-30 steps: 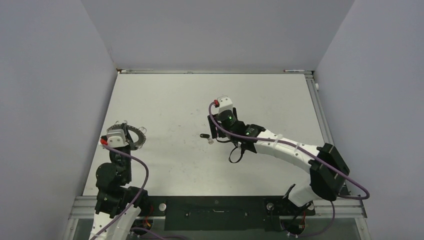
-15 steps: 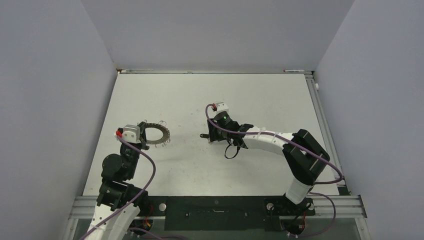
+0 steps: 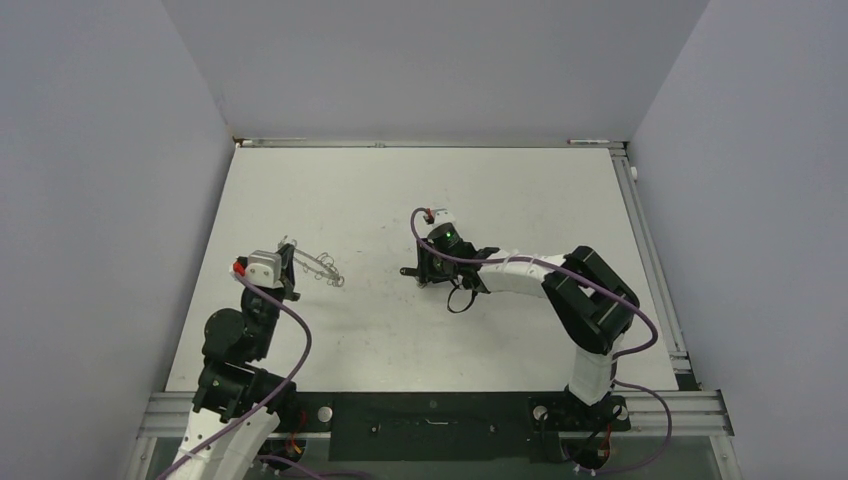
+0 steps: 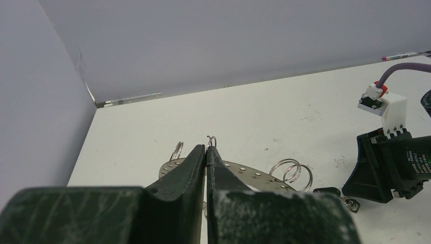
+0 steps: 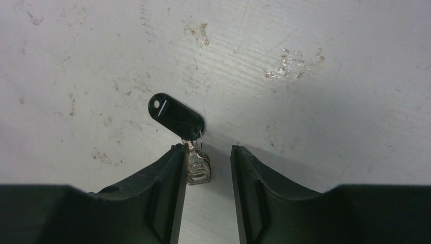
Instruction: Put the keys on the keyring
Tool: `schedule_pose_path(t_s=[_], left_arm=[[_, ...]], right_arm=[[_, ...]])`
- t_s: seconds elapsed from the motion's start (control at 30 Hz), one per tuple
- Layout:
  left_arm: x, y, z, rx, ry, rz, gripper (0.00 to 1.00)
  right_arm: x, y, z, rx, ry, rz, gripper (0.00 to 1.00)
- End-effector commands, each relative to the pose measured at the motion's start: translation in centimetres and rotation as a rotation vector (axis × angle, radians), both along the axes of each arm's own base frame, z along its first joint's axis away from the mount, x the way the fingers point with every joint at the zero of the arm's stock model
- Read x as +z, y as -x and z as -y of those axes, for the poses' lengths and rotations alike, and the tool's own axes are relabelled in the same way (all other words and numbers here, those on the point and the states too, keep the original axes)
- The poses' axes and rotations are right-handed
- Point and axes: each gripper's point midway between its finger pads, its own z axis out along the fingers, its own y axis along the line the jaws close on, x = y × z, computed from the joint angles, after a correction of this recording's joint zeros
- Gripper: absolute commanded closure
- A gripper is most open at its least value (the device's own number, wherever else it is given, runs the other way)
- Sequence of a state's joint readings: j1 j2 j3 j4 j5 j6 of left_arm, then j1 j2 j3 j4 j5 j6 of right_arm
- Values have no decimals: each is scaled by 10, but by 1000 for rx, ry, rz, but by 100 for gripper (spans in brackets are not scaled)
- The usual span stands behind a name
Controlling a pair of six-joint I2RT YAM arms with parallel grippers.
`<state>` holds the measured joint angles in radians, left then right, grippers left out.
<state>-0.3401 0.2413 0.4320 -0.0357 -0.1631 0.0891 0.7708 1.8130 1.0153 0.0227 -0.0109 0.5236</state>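
Note:
The keyring (image 3: 318, 268), a flat grey ring with wire loops on its rim, hangs tilted and almost edge-on above the table's left side. My left gripper (image 3: 291, 268) is shut on its near rim. In the left wrist view the fingers (image 4: 195, 162) pinch together with the keyring (image 4: 254, 175) spreading behind them. The key (image 3: 409, 271) lies on the table near the middle. In the right wrist view its black head (image 5: 175, 117) points away and its silvery part (image 5: 197, 169) sits between my right gripper's (image 5: 207, 148) jaws. It touches the left finger, with a gap to the right one.
The white table (image 3: 520, 190) is walled on the left, back and right. A metal rail (image 3: 645, 240) runs along its right edge. Purple cables loop off both wrists. Scuffs and stains mark the surface around the key.
My left gripper carried the keyring right and tipped it from flat towards edge-on. My right gripper dropped lower over the key and its jaws narrowed around the silvery part.

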Motion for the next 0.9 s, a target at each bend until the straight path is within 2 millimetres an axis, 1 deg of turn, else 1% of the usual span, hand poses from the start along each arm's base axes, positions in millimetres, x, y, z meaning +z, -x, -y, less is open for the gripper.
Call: schedule_pose_path(t_s=[0.0, 0.27, 0.33, 0.7, 0.87], left_arm=[[27, 7, 0, -11, 26, 78, 100], [29, 8, -1, -5, 26, 84, 100], [29, 8, -1, -5, 25, 84, 100], [30, 8, -3, 4, 24, 87, 100], [30, 8, -3, 5, 23, 89, 100]], right_arm=[[14, -16, -17, -3, -72, 33, 63], [6, -19, -19, -1, -70, 16, 70], [5, -19, -20, 0, -70, 16, 73], [5, -17, -17, 5, -60, 12, 80], [3, -15, -17, 14, -67, 6, 87]])
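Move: The keys lie almost at my right fingertips: their middle is about 1 cm to the left, 1 cm back and some 2 cm below. The black tag joined to them lies flat about 4 cm to the left and 1 cm ahead of my right hand, also roughly 2 cm below. From my raised left hand, which still holds the keyring, the keys are some 24 cm to the right, about 7 cm ahead and 26 cm lower. I narrow my right fingers steadily from a bit under half open to nearly shut, one on each side of the small wire ring between the keys and the black tag. Meanwhile I ease that hand about 1 cm down and 1 cm left, its slanting attitude almost unchanged. My left hand stays put, its closed fingers still pinching the keyring. ##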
